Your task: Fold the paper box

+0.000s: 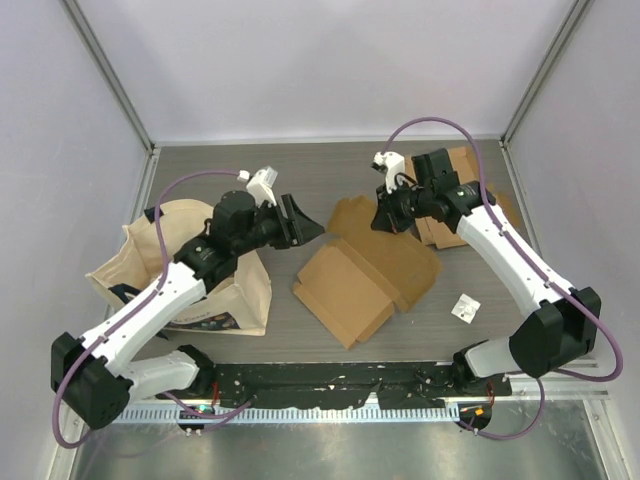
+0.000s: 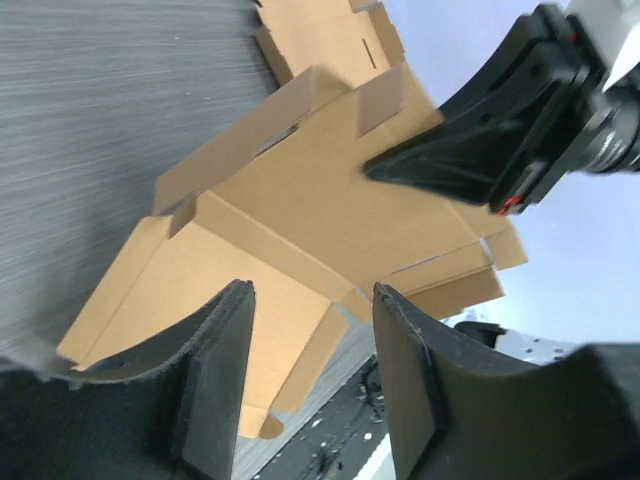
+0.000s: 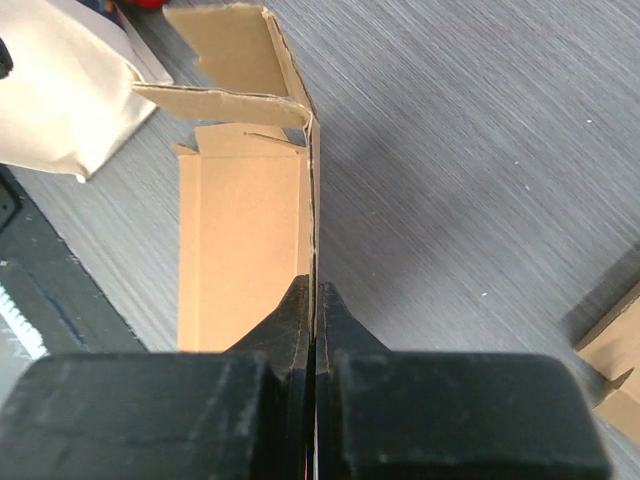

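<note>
The paper box is a brown cardboard blank, partly unfolded, held up above mid-table. My right gripper is at its far edge, shut on an upright side flap; in the right wrist view the fingertips pinch the thin cardboard edge of the box. My left gripper hovers just left of the box with its jaws apart. In the left wrist view that gripper holds nothing between its fingers, the box lies beyond them, and the right gripper sits on the box's far side.
A cream canvas bag stands at the left under my left arm, also seen as the bag in the right wrist view. A stack of flat cardboard blanks lies at the back right. A small white packet lies near the right arm's base.
</note>
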Robot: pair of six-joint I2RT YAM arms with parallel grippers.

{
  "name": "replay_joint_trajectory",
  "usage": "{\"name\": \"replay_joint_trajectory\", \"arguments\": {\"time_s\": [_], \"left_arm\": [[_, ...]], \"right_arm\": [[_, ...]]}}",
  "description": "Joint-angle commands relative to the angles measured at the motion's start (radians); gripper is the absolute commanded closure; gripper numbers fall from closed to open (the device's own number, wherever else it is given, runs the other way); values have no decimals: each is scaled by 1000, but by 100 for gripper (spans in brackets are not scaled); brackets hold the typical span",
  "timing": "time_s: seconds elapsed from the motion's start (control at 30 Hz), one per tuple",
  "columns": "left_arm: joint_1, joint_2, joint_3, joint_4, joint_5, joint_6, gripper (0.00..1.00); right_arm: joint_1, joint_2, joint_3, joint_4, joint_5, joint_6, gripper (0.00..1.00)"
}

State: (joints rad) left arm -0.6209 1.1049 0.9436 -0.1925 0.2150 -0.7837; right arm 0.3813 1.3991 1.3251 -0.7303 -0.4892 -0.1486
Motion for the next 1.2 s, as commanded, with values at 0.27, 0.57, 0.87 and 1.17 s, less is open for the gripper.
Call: {"name": "replay_joint_trajectory", "arguments": {"time_s": [0.27, 0.57, 0.87, 1.17], "left_arm": [[-39, 303, 320, 18, -2, 260, 52], [-59, 389, 345, -19, -55, 414, 64], [-69, 437, 348, 5, -100, 411, 59], [-102, 464, 350, 4, -204, 455, 77]], "right_arm": [[50, 133, 29, 48, 34, -207, 99], [50, 170, 36, 60, -3, -224, 99], [50, 181, 48, 68, -29, -232, 99], [50, 193, 56, 75, -57, -233, 99]]}}
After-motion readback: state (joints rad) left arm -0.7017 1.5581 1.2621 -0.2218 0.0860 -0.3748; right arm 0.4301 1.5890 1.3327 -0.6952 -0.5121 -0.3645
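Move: The small flap at the raised left end of the paper box is about 6 cm ahead of my open left hand and 8 cm to its right, near its own height. My right hand already pinches the same panel's edge some 15 cm right of my left hand and 3 cm ahead. The box's lower panel hangs about 9 cm back and 8 cm right, roughly 14 cm down. From my right hand the flap is about 7 cm left, 3 cm ahead and slightly higher. I bring my left hand forward and right, almost level, to the box's end flap, then sink it some 6 cm while rolling its left side up about 25 degrees and narrowing the fingers to half their gap, astride the flap but not shut. My right hand keeps its pinch and lowers the box about 6 cm, drifting slightly left and swivelling a little counter-clockwise. ##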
